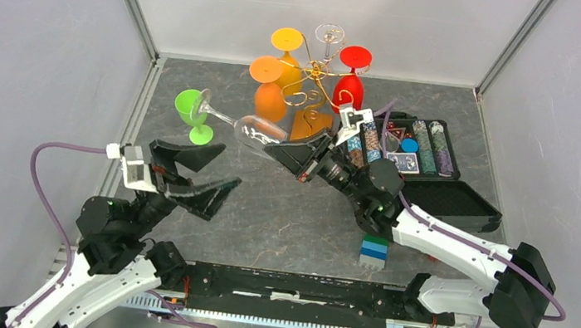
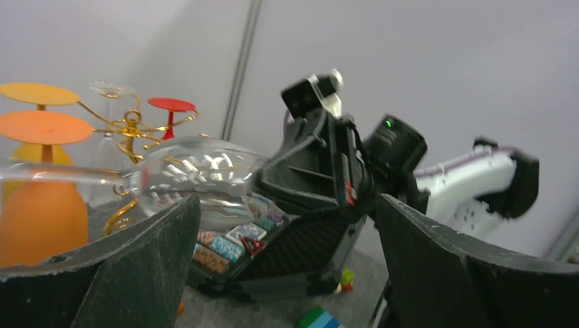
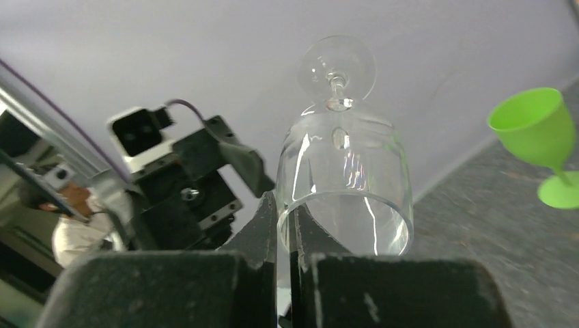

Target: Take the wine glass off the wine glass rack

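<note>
The gold wire wine glass rack [image 1: 321, 74] stands on its wooden base [image 1: 312, 125] at the back, with yellow, orange, red and one clear glass hanging from it; it also shows in the left wrist view [image 2: 130, 126]. My right gripper [image 1: 279, 151] is shut on the rim of a clear wine glass [image 1: 254, 131], held sideways off the rack with its foot pointing left. In the right wrist view one finger is inside the bowl [image 3: 348, 178] and one outside, at my right gripper [image 3: 290, 232]. My left gripper [image 1: 225, 166] is open and empty, just in front of the glass [image 2: 198, 181].
A green goblet [image 1: 192, 113] stands on the table left of the held glass's foot. An open black case [image 1: 458, 200] with poker chips lies at the right. A stack of blue and green blocks [image 1: 373, 251] sits near the front. Enclosure walls surround the table.
</note>
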You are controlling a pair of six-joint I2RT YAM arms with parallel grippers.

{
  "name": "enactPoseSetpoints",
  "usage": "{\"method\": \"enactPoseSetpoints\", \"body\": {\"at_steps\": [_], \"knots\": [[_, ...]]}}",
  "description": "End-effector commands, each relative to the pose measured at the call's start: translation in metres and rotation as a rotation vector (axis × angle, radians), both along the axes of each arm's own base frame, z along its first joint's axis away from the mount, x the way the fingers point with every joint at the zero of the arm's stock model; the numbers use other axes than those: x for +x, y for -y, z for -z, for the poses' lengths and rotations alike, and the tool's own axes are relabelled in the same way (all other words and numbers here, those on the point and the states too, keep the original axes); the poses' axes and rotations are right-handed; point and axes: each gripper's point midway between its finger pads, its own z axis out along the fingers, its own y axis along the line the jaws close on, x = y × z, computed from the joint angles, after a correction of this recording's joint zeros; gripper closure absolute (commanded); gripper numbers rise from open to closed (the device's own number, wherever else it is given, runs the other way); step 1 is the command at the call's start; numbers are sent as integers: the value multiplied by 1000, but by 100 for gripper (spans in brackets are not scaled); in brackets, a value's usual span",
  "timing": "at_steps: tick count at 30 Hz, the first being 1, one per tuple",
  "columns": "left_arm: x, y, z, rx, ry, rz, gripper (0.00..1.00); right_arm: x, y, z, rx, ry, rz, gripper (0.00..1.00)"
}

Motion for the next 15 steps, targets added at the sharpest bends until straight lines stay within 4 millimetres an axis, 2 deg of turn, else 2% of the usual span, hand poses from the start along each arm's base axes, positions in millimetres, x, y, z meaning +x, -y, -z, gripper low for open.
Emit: {"method": "enactPoseSetpoints", "body": {"at_steps": [1, 4, 7, 11, 15], "knots": [[-40, 13, 20, 257, 156, 141, 0, 10, 4, -3, -151, 102, 99, 100], [-47, 9, 21, 314, 197, 140, 0, 18, 4, 19, -321, 130, 137, 100], [-42, 0, 18, 321, 195, 82, 0, 19, 9, 43, -501, 175, 142, 100], [-27, -16, 13, 295, 140, -33, 0, 18, 29, 72, -741, 239, 144, 100], [-20, -17, 15, 300, 122, -61, 0, 4, 48, 99, -946, 283, 57, 100]]}}
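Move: The right gripper holds the clear wine glass by its rim, foot end out to the left. The open table for it lies some 40 cm below, perhaps 8 cm ahead and 10 cm left. The green wine glass stands about 17 cm ahead and 23 cm left, 31 cm lower; the rack base is 18 cm ahead, 6 cm right, 39 cm lower. From the empty left gripper that open spot is roughly 12 cm ahead, 2 cm left, 42 cm down. Lower the right gripper about 10 cm towards the table, keeping the pinch on the clear glass's rim, and roll the wrist some 45 degrees so its left-pointing fingers swing from slanting up to slanting down, foot end leading. Meanwhile draw the open left gripper back about 3 cm and slightly down, away from the glass, rolling its left side up a little. ##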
